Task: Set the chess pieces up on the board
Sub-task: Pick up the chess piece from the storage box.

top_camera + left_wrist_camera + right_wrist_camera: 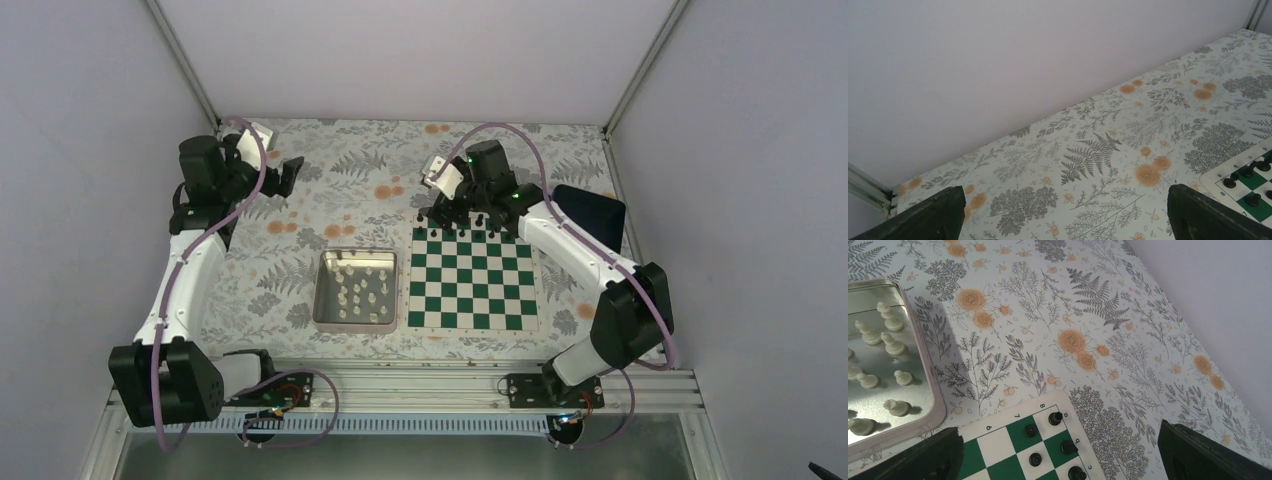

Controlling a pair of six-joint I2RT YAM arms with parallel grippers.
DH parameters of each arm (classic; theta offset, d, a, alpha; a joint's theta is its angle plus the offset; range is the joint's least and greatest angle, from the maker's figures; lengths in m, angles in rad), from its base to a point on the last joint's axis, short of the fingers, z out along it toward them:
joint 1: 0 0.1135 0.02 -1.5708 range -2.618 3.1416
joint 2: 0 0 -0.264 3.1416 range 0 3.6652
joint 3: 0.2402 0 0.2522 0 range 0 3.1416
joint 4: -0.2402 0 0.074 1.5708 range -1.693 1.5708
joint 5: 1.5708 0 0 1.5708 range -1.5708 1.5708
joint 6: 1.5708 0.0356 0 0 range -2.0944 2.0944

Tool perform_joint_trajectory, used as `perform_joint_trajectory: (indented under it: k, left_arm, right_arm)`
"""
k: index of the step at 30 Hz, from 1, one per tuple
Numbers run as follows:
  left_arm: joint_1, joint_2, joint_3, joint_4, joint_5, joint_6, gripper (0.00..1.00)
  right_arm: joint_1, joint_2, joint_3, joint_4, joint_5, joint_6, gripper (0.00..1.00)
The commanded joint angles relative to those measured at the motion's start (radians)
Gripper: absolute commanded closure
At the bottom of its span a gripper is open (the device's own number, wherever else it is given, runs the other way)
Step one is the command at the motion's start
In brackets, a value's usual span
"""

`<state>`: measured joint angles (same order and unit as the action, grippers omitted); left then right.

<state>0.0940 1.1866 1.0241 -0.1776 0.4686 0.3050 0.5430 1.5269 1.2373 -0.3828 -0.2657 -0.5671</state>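
Note:
The green and white board (471, 296) lies at centre right; its corner shows in the right wrist view (998, 442) and the left wrist view (1235, 172). Black chess pieces (468, 229) stand along its far rows, several near the corner (1055, 417) and several more (1248, 172). White chess pieces (362, 290) lie in the silver tray (357, 254), which the right wrist view also catches (890, 322). My right gripper (468, 212) hovers open over the board's far edge (1060, 435), holding nothing. My left gripper (286, 176) is open and empty over the far left cloth (1065, 192).
A dark blue box (590, 213) sits at the far right, behind the right arm. The tray's rim (924, 362) runs close to the board's left side. White walls close the table at back, left and right. A floral cloth (360, 190) covers the table.

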Motion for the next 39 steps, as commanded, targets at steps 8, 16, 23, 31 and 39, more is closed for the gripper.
perform_joint_trajectory:
  k: [8, 16, 23, 31, 39]
  left_arm:
    - [0.003, -0.035, -0.016, 0.036, -0.007, -0.012, 0.00]
    - [0.003, -0.035, -0.015, 0.044, -0.005, -0.015, 0.00]
    - [0.003, -0.011, -0.011, 0.048, -0.013, -0.012, 0.00]
    - [0.003, 0.007, 0.002, 0.042, -0.026, -0.010, 0.00]
    - [0.004, 0.016, 0.007, 0.040, -0.033, -0.010, 0.00]
  right_arm:
    - [0.012, 0.027, 0.060, -0.116, -0.043, -0.059, 0.00]
    - [0.030, 0.043, 0.079, -0.192, -0.068, -0.119, 0.00]
    - [0.254, 0.161, 0.257, -0.414, 0.042, -0.200, 0.13]
    - [0.391, 0.420, 0.562, -0.470, 0.101, -0.100, 0.40]
    - [0.428, 0.583, 0.667, -0.445, 0.015, -0.039, 0.59]
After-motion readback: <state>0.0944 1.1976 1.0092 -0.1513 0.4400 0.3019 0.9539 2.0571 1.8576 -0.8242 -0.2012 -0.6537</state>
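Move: In the storage box, a white chess piece in the far row stands about 18 cm left of the right hand, 8 cm back and some 19 cm below; a second white piece in that row lies 14 cm left and 8 cm back of the hand. The chessboard's middle is 9 cm right and 7 cm back. From the left hand, the first piece is roughly 17 cm right, 10 cm back and 28 cm down. Sinking slightly at first, the right hand then sweeps some 17 cm left and 9 cm back, off the chessboard towards the far row of white pieces in the storage box, and finally drops, about 6 cm down in all. It swings counter-clockwise about 25 degrees and tips its fingers steeper down, while they close from wide open to a bit under half, still empty and clear of the pieces. ##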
